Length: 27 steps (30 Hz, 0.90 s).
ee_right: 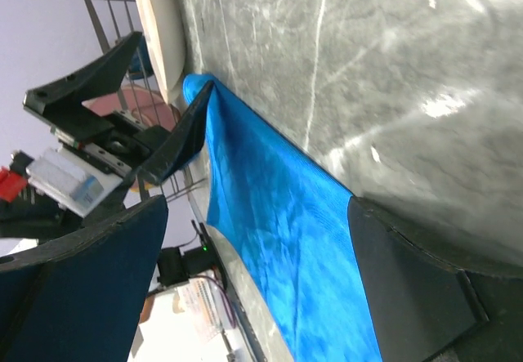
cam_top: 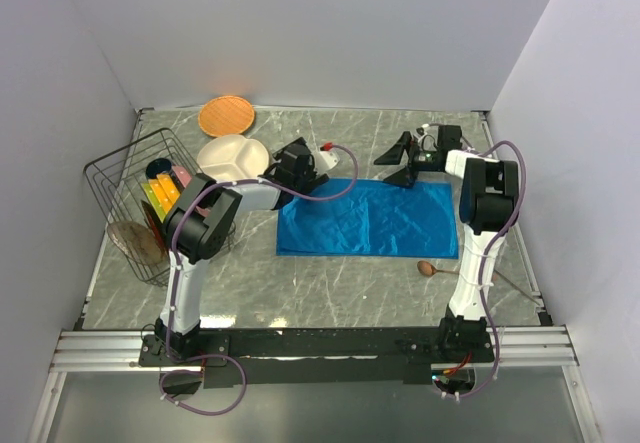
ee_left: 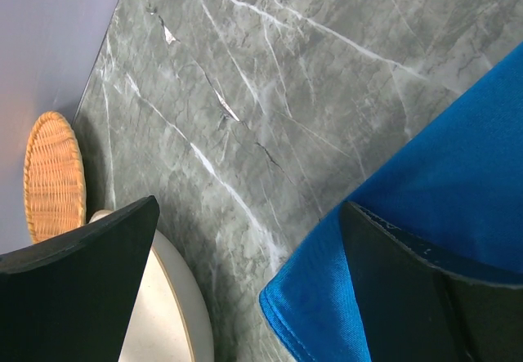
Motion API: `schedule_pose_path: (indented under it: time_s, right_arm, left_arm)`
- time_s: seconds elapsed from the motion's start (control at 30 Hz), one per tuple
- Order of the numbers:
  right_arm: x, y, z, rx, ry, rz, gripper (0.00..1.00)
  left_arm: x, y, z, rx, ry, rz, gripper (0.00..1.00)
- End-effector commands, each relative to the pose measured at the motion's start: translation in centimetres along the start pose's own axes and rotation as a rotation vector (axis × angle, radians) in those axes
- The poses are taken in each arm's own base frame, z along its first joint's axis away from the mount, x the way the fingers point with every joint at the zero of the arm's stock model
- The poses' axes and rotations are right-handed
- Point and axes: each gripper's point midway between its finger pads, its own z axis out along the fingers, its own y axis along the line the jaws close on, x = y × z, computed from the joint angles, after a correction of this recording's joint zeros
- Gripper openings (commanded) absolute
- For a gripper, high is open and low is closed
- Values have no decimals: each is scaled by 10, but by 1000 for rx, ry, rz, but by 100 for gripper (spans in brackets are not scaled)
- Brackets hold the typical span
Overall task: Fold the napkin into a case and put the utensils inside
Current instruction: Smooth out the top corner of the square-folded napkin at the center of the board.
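Note:
The bright blue napkin (cam_top: 368, 218) lies flat on the grey marble table as a wide layered rectangle. My left gripper (cam_top: 318, 183) is open at its far left corner; in the left wrist view (ee_left: 249, 207) that corner (ee_left: 327, 305) lies between the fingers and the right finger (ee_left: 417, 288) sits over the cloth. My right gripper (cam_top: 393, 166) is open just above the napkin's far right edge. In the right wrist view (ee_right: 257, 207) the cloth (ee_right: 278, 239) runs between the fingers. A brown wooden spoon (cam_top: 427, 268) lies on the table just in front of the napkin's near right corner.
A white divided plate (cam_top: 232, 155) sits close left of my left gripper, and an orange wicker plate (cam_top: 225, 115) lies by the back wall. A wire basket (cam_top: 117, 175) with colourful plates stands at the left. Walls close in the left, back and right.

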Motion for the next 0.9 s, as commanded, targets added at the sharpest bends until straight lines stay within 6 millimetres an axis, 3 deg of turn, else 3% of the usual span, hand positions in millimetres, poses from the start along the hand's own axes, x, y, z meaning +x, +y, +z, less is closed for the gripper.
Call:
schedule_pose_path:
  time_s: [0.0, 0.13, 0.2, 0.33, 0.37, 0.4, 0.43, 0.57, 0.6, 0.7, 0.73, 0.8, 0.83, 0.87]
  right_arm:
    - [-3, -26, -10, 74, -2, -43, 100]
    - [-6, -9, -12, 30, 3, -64, 100]
    - [-11, 7, -16, 9, -9, -95, 100]
    - [-17, 40, -27, -35, -27, -145, 100]
    - [-16, 45, -30, -40, -28, -150, 100]
    - [-16, 50, -32, -46, -31, -159, 100]
    - [-14, 56, -35, -55, -33, -164, 100]
    - [-6, 68, -40, -83, -18, -154, 100]
    - [-4, 70, -41, -87, -14, -158, 100]
    - [2, 72, -44, -97, -7, -150, 100]
    - [5, 70, -43, -98, -1, -139, 100]
    - [7, 69, -41, -107, 8, -114, 100]
    - [9, 67, -40, -114, 17, -105, 100]
    - [10, 67, -39, -115, 21, -98, 100]
  left_arm:
    - [21, -4, 6, 8, 52, -25, 99]
    - [8, 11, 2, -13, 33, -97, 99]
    - [-22, 33, -5, -36, -23, -191, 99]
    - [-64, 61, -27, -31, -126, -283, 99]
    - [-83, 74, -39, -42, -185, -309, 99]
    - [-93, 72, -46, -6, -231, -363, 99]
    - [-108, 82, -59, 7, -285, -409, 99]
    - [-150, 53, -87, 318, -389, -640, 99]
    - [-165, 38, -98, 445, -414, -743, 99]
    - [-183, 16, -107, 620, -424, -951, 79]
    - [-183, -1, -105, 703, -407, -988, 66]
    - [-183, -18, -106, 800, -369, -1128, 47]
    - [-184, -27, -104, 864, -383, -1147, 25]
    - [-182, -33, -103, 897, -371, -1181, 18]
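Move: The napkin's top-left corner lies just under the left hand, about 2 cm back, 1 cm to its left and 2 cm below; the napkin's middle is some 13 cm back and 16 cm right. The divided plate stands about 13 cm left and 1 cm ahead, the wicker mat 15 cm left and 13 cm ahead. For the right hand, the napkin's top edge is 2 cm back and 3 cm below, its top-right corner 11 cm right and 3 cm back. The napkin's top edge is still under a finger of each open hand as both give it a last stroke of a centimetre or less, the right one rightward; then they lift off. The left hand rises about 16 cm, swings right and somewhat back over the napkin, rolling its left side down some 60 degrees and closing most of the way. The right rises more modestly, staying open. ##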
